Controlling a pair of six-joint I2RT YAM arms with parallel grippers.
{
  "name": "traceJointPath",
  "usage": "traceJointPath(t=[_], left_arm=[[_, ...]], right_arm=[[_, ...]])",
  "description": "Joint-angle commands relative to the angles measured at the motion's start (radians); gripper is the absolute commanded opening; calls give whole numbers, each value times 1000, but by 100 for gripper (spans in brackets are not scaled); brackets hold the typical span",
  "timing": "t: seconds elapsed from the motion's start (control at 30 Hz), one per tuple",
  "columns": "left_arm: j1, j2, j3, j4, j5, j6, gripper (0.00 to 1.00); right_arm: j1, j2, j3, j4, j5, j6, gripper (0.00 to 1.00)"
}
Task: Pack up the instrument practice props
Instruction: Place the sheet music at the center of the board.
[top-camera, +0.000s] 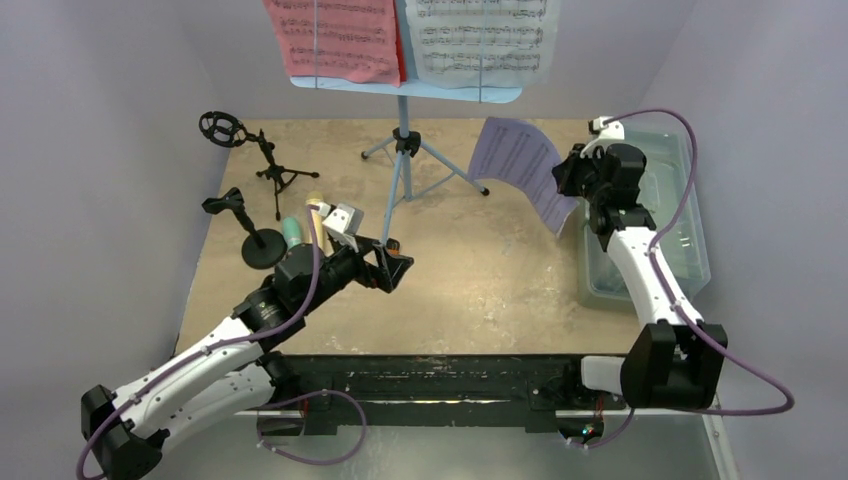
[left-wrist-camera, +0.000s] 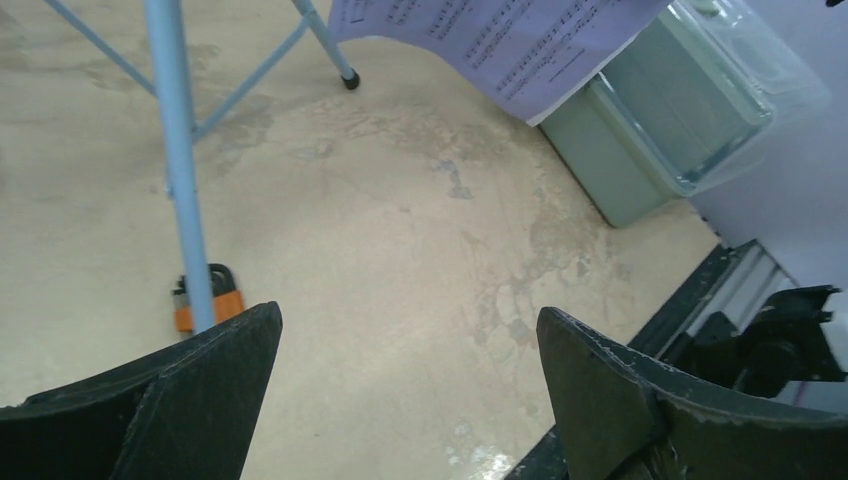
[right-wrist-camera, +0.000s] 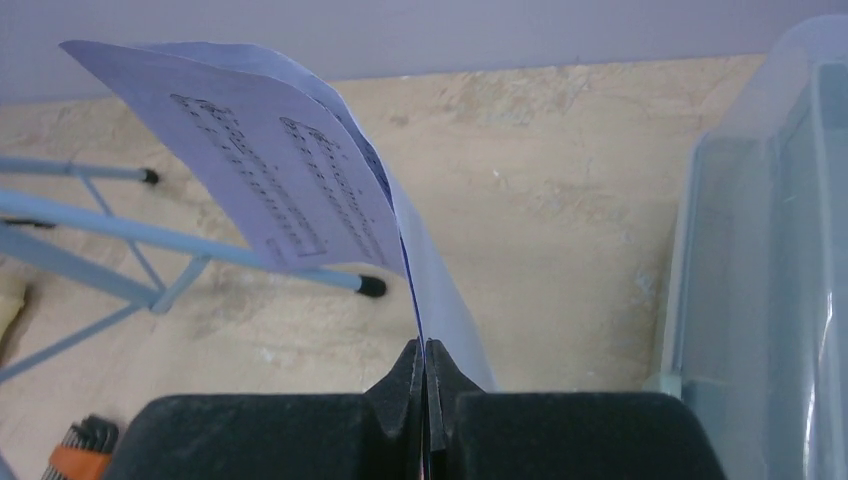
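The light-blue tripod (top-camera: 404, 150) stands at the back centre, its tray (top-camera: 405, 88) bearing a red page (top-camera: 330, 40) and a pale page (top-camera: 480, 35). My right gripper (top-camera: 572, 175) (right-wrist-camera: 424, 345) is shut on the edge of a purple sheet-music page (top-camera: 520, 165) (right-wrist-camera: 290, 170), held in the air just left of the tub. My left gripper (top-camera: 395, 268) (left-wrist-camera: 408, 315) is open with nothing between its fingers, high over the table near the tripod's leg (left-wrist-camera: 180, 160). Mint-green (top-camera: 293, 232) and yellow (top-camera: 315, 215) microphones lie behind the left arm. Two small black microphone stands (top-camera: 275, 170) (top-camera: 262, 245) stand at the left.
A translucent grey plastic tub (top-camera: 690, 250) (left-wrist-camera: 650, 130) (right-wrist-camera: 760, 250) sits along the right edge of the table. A small orange and black object (left-wrist-camera: 210, 295) lies by the tripod's pole. Grey walls close in the table on three sides.
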Motion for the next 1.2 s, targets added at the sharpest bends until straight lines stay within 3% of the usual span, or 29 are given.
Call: traceJointPath(t=[0.0,0.17,0.33,0.77,0.97,1.17], left_arm=[[-3,-50,123,-245,-116,207,100],[-2,-65,169,-378,-202,341,100],[-2,-111,99,-367,-233,376,100],[45,-89,55,-316,-82,396,100],[78,-115,51,-307,-53,391,100],[94,-124,48,-298,-27,389,100]], right_arm=[[-6,89,89,160,76,113,0],[-5,252,189,132,79,197,0],[-2,387,278,76,165,216,0],[80,526,343,44,347,63,8],[92,570,376,42,355,44,25],[92,485,360,53,363,-6,56]])
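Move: The sheet music hangs pinched in the closed right hand, and the bare patch of board meant for it lies about 15 cm ahead, 7 cm to the left and 18 cm below. The stand foot is some 12 cm ahead and 15 cm left, also down on the board; the container's middle is about 3 cm ahead, 22 cm right and 12 cm lower. From the left hand, the bare patch is roughly 34 cm ahead, 39 cm right and 18 cm down. The sheet music is carried by the right hand about 11 cm forward, then sunk some 10 cm onto the bare patch between stand foot and container, the hand turning clockwise and tipping a little further down; near the end the fingers open almost halfway. Meanwhile the open, empty left hand shifts 7 cm left, ending slightly lower, rolling its left side up some 25 degrees. ##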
